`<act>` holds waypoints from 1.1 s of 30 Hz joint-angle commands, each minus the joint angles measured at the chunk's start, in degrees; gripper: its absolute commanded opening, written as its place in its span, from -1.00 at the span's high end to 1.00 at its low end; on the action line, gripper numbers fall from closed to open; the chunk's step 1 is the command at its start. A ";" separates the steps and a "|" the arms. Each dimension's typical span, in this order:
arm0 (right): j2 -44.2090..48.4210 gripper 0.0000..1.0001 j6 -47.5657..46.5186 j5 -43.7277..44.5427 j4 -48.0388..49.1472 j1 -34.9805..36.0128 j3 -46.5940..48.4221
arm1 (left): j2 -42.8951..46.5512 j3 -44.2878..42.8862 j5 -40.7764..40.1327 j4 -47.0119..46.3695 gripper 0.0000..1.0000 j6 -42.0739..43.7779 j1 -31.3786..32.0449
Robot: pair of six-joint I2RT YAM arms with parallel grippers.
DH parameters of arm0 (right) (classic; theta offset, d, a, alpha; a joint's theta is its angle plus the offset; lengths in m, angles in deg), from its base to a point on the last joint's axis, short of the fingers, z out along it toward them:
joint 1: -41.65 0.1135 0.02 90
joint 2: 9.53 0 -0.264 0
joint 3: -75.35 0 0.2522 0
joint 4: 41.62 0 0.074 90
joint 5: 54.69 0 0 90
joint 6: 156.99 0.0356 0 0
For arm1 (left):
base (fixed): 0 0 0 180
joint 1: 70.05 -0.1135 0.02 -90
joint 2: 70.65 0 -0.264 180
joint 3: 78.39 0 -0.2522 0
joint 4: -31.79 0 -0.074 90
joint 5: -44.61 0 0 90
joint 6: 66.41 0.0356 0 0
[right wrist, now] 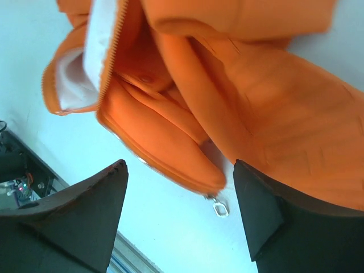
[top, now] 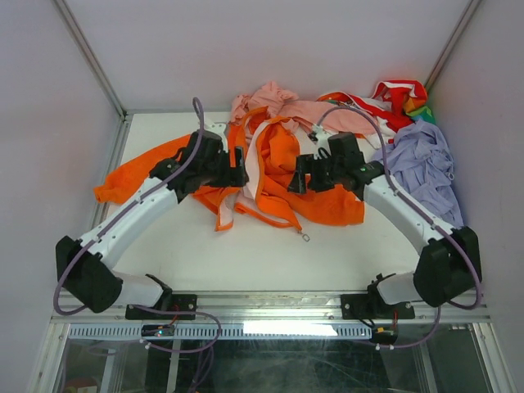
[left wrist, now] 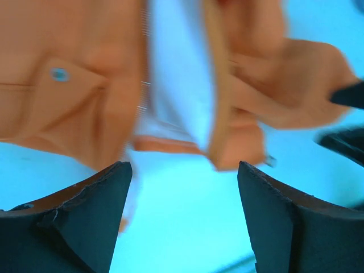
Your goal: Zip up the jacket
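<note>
The orange jacket [top: 278, 164] lies crumpled and unzipped on the white table, its pale lining [top: 255, 151] showing along the front edges. A small metal zipper pull [top: 304, 238] hangs off its near hem. My left gripper [top: 241, 173] hovers over the jacket's left half, open and holding nothing. In the left wrist view the gripper [left wrist: 183, 165] frames blurred orange fabric [left wrist: 74, 85] and lining. My right gripper [top: 296, 182] hangs open above the right front panel. In the right wrist view the zipper pull [right wrist: 220, 209] lies between the open fingers [right wrist: 85, 222], just below the jacket hem [right wrist: 170, 165].
A pale pink garment [top: 274, 98] is heaped at the back, a red multicoloured one [top: 401, 92] in the back right corner, and a lilac garment [top: 422, 164] along the right side. A metal rail [top: 270, 303] borders the table's near edge.
</note>
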 commanded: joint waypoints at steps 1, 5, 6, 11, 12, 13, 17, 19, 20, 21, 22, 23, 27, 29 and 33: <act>5.08 -0.55 3.55 3.53 4.86 -1.37 -7.08 | 3.83 4.35 4.65 -6.26 -0.57 -10.63 8.82; 8.08 -0.55 7.48 6.15 12.10 -1.54 -12.82 | 3.50 11.29 5.62 -16.49 -0.57 -18.56 13.05; 8.60 -0.55 8.34 6.58 13.46 -1.52 -13.89 | 3.11 12.96 5.07 -18.89 -0.57 -20.24 13.93; 10.98 -0.55 11.30 7.53 19.14 -1.54 -18.07 | 1.17 22.62 3.15 -35.49 -0.57 -28.61 16.32; 11.16 -0.55 11.33 7.44 19.65 -1.48 -18.46 | 0.72 24.83 2.93 -38.81 -0.57 -31.26 16.58; 11.19 -0.55 11.10 7.43 19.89 -1.53 -18.71 | -0.06 26.10 2.50 -41.52 -0.56 -32.88 16.94; 11.04 -0.55 9.66 6.66 20.16 -1.54 -19.41 | -5.12 27.35 -1.76 -48.88 -0.52 -34.82 19.94; 11.40 -0.55 9.47 6.22 20.82 -1.54 -20.00 | -7.49 26.58 -5.00 -51.13 -0.50 -34.53 20.88; 11.71 -0.55 9.37 5.86 21.20 -1.53 -20.36 | -8.77 26.44 -5.75 -52.54 -0.49 -34.39 21.01; 12.14 -0.55 9.27 5.67 21.40 -1.54 -20.75 | -10.25 26.03 -6.49 -53.96 -0.48 -34.21 21.13; 12.40 -0.55 9.12 5.44 21.46 -1.54 -21.11 | -11.46 25.64 -7.17 -55.10 -0.47 -34.11 21.22; 12.78 -0.55 9.01 5.28 21.58 -1.54 -21.38 | -12.78 25.07 -7.35 -56.24 -0.46 -33.52 21.24; 14.79 -0.55 8.63 4.59 21.81 -1.54 -22.91 | -16.30 22.09 -9.32 -57.17 -0.17 -30.66 21.46; 16.01 -0.55 8.14 4.28 21.69 -1.53 -23.36 | -14.28 21.81 -10.51 -56.72 0.20 -27.74 21.37; 17.76 -0.55 5.59 0.86 21.89 -1.54 -23.78 | -7.54 21.85 -7.55 -56.26 0.77 -18.54 19.58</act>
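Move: The zippered front edge to pinch lies about 16 cm to the left gripper's right, 4 cm back and 14 cm below; the near panel corner is some 7 cm back of that gripper, level sideways, 15 cm down. The zipper pull is farther along, about 23 cm right and 11 cm back. From the right gripper, the pull sits roughly 8 cm back, 3 cm right and 13 cm below, the zippered edge 3 cm back and 4 cm left. Bring the open left gripper back and right, then down, some 16 cm rightward and 13 cm lower in all, rolling its left side down about 20 degrees; ease 4 cm forward again over the low stretch and close on the zippered front edge, starting to lift. Lower the right gripper about 4 cm, slightly right and back, still wide open, turning 10 degrees clockwise above the pull. ##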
